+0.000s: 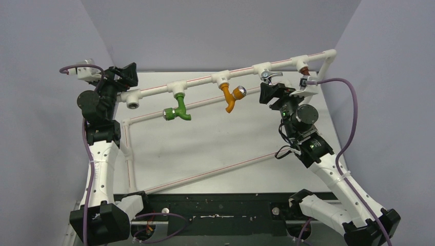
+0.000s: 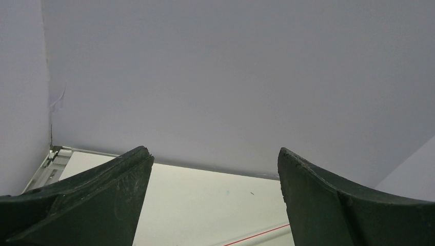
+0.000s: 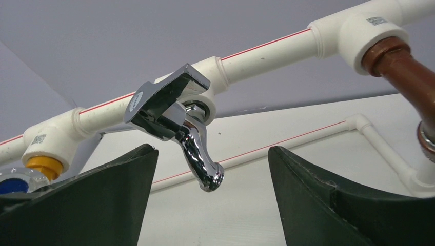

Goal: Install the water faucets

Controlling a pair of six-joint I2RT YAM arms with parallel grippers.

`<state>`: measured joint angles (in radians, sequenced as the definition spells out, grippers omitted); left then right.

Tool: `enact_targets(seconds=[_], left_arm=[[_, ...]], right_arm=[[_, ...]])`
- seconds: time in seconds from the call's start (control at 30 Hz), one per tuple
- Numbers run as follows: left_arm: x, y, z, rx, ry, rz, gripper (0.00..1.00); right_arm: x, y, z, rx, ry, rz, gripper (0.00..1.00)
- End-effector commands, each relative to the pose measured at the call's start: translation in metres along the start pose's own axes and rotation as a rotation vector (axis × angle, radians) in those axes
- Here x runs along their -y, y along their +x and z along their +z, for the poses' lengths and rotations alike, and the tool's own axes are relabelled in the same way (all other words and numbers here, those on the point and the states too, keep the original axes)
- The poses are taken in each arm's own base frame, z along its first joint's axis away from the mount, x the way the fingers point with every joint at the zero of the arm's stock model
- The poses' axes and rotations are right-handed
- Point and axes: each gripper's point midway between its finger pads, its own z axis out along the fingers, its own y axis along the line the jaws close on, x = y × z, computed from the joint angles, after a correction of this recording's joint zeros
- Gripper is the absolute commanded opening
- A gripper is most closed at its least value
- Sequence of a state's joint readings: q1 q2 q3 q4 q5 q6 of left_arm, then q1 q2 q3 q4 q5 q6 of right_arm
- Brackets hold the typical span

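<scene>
A shiny chrome water faucet sits in a white tee of the upper pipe, its lever pointing to the right and its spout hanging down. My right gripper is open just below it, and the spout tip hangs between the fingers without touching either. From above, this faucet is just beyond the right gripper. My left gripper is open and empty, facing the back wall. From above, the left gripper is at the pipe's left end, above an empty fitting.
A green tap, an orange tap and a brown tap hang from other tees of the white pipe frame. The brown tap is close on the right of the right gripper. Lower pipes cross the table.
</scene>
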<state>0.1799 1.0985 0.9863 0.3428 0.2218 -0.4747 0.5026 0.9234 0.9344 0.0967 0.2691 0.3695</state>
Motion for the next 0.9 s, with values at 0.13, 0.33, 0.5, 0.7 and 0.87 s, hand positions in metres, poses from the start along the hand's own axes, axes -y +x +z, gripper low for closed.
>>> enact_targets(seconds=[0.13, 0.33, 0.5, 0.7, 0.87], left_arm=[[-0.030, 0.130, -0.028, -0.420, -0.090, -0.099, 0.90], [-0.003, 0.112, -0.025, -0.394, -0.016, -0.100, 0.91], [0.017, 0.081, -0.023, -0.334, 0.031, -0.124, 0.91], [0.050, 0.027, -0.019, -0.230, 0.111, -0.152, 0.90], [0.084, -0.029, -0.024, -0.131, 0.203, -0.135, 0.91]], right_arm=[[0.006, -0.034, -0.040, 0.001, -0.036, -0.150, 0.92], [0.019, -0.036, -0.068, -0.015, -0.019, -0.168, 1.00], [0.040, -0.023, -0.084, -0.029, 0.049, -0.163, 1.00], [0.069, 0.007, -0.089, -0.066, 0.162, -0.165, 1.00], [0.089, 0.041, -0.087, -0.108, 0.227, -0.204, 1.00]])
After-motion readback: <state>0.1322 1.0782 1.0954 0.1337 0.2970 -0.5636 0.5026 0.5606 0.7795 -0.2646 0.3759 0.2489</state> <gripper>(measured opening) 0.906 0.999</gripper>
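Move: Just ahead of the right hand, the silver faucet hangs from its tee about 4 cm farther out, 3 cm to the left and 2 cm higher, already free of the fingers. The brown faucet is some 5 cm ahead, 10 cm to the right and 4 cm up from the right hand; the orange one is about level with it and 16 cm to its left. From the left hand the silver faucet lies roughly 48 cm to the right, about level in reach. Backing away from the silver faucet, the right hand draws back about 8 cm and drifts right, rising a touch while the fingers open fully; it then sinks some 7 cm, still going right, its wrist rolling left side down and lastly tipping down slightly. The left hand, open and empty, starts right by 3 to 4 cm with a slight clockwise turn. ##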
